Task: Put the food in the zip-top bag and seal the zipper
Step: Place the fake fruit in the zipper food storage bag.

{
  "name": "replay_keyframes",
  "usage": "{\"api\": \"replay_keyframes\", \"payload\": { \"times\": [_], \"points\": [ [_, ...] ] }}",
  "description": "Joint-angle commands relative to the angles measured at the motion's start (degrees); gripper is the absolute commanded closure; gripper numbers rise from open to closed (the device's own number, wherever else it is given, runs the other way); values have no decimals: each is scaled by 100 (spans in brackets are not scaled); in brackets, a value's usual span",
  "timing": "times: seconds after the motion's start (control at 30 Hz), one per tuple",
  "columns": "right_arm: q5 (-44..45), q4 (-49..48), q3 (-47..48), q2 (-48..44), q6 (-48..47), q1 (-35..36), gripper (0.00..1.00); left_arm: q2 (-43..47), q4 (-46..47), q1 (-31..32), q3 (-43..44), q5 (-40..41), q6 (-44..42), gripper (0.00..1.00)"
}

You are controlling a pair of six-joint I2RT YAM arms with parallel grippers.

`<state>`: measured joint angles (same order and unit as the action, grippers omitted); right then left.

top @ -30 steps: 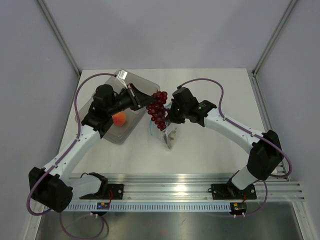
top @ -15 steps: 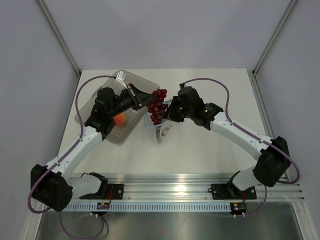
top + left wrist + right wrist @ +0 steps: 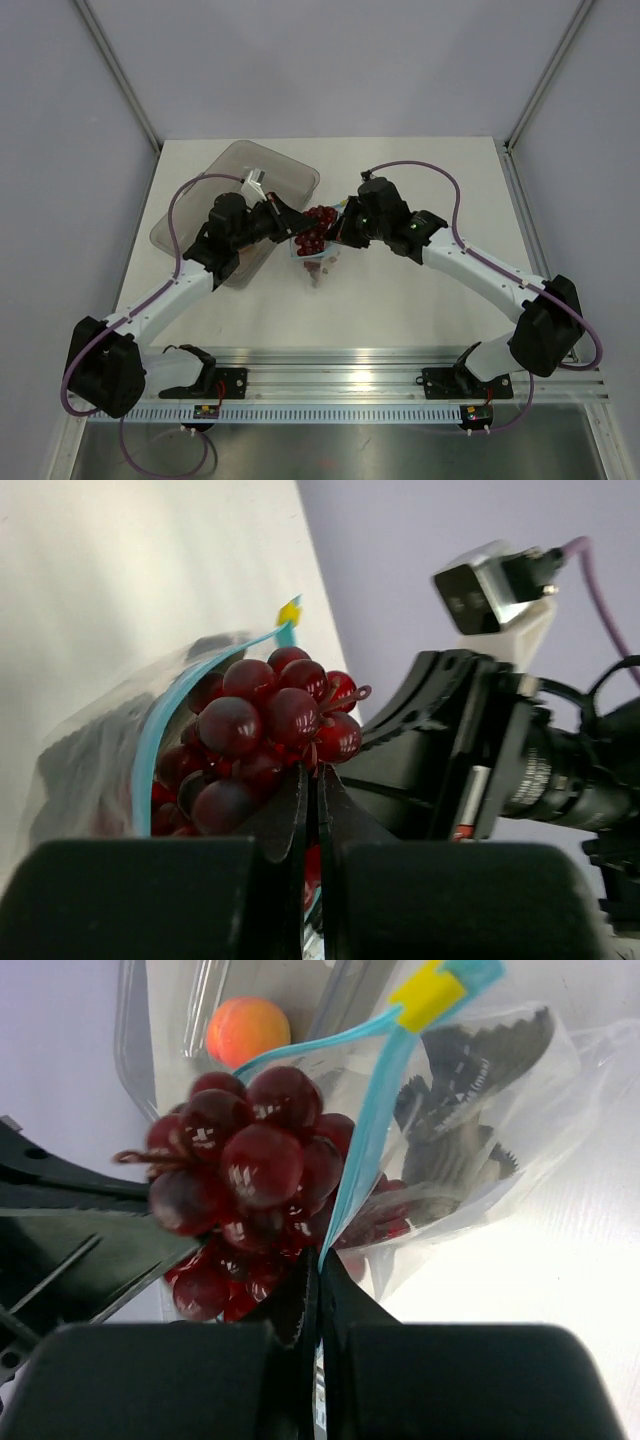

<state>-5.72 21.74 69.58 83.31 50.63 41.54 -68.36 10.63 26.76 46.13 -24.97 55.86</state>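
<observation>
The bunch of dark red grapes [image 3: 318,228] hangs by its stem from my left gripper [image 3: 318,772], which is shut on it. The grapes [image 3: 250,1170] sit at the mouth of the clear zip-top bag [image 3: 480,1130], partly past its blue-teal zipper [image 3: 375,1130]. My right gripper [image 3: 320,1265] is shut on that zipper edge and holds the mouth up; a yellow slider [image 3: 428,982] sits at the strip's far end. The bag [image 3: 318,264] droops to the table below both grippers. The orange peach [image 3: 247,1030] lies in the tray behind; the left arm hides it in the top view.
The translucent grey tray [image 3: 240,175] lies at the back left, under my left arm. The two wrists meet almost nose to nose over the table's middle, with the right gripper's body [image 3: 450,740] close in front of the left one.
The left arm has carried the grapes down into the bag's mouth. The right gripper has barely moved, still holding the bag's edge.
</observation>
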Motion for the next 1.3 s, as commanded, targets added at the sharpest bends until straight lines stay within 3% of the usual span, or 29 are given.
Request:
{"api": "replay_keyframes", "payload": {
  "times": [0.0,0.47,0.7,0.83,0.9,0.93,0.97,1.17,1.27],
  "points": [
    [-228,-635,29,-148,96,-49,100,95,265,57,-122,255,-180,100],
    [-483,-917,20,-78,96,-49,100,-705,-378,268,133,133,-708,100],
    [-1010,-1277,-129,-78,245,-41,100,-951,-886,321,651,773,-1094,100],
    [-1002,-1268,-383,-288,307,-41,100,-1083,-1046,373,1020,758,-1357,100],
    [-923,-1242,-533,-341,342,-49,100,-1171,-1413,435,1370,469,-1560,84],
    [-862,-1242,-559,-394,351,-49,100,-1171,-1519,452,1477,371,-1621,63],
    [-826,-1242,-621,-420,377,-49,100,-1145,-1607,479,1548,292,-1726,56],
    [-606,-1145,-639,-526,351,-84,100,-768,-2810,523,2127,-306,-2621,25],
    [-606,-1128,-674,-544,351,-102,100,-496,-3444,523,2338,-421,-2939,22]
  ]
}}
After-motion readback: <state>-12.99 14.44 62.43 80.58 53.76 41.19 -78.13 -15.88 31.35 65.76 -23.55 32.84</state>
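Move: The left hand grips the grapes, their middle about 3 cm below it and 1 cm to its right. They are bound for the bag's mouth, centred roughly 5 cm below this hand, 1 cm back and 1 cm right; the yellow slider sits some 8 cm ahead, 4 cm right and 5 cm down, and the peach about 12 cm ahead, 20 cm left and 17 cm down. From the right hand, pinching the rim, the mouth's middle is some 4 cm left, level fore and aft, 1 cm down. Straight down goes the left hand, about 8 cm, taking the already gripped grapes deeper into the bag. It then eases forward 2 cm, opens wide to let go of them and rises some 6 cm, its left side rolling up about 20 degrees. The right hand keeps its pinch on the rim, drifting a little left and up, then back and down. ##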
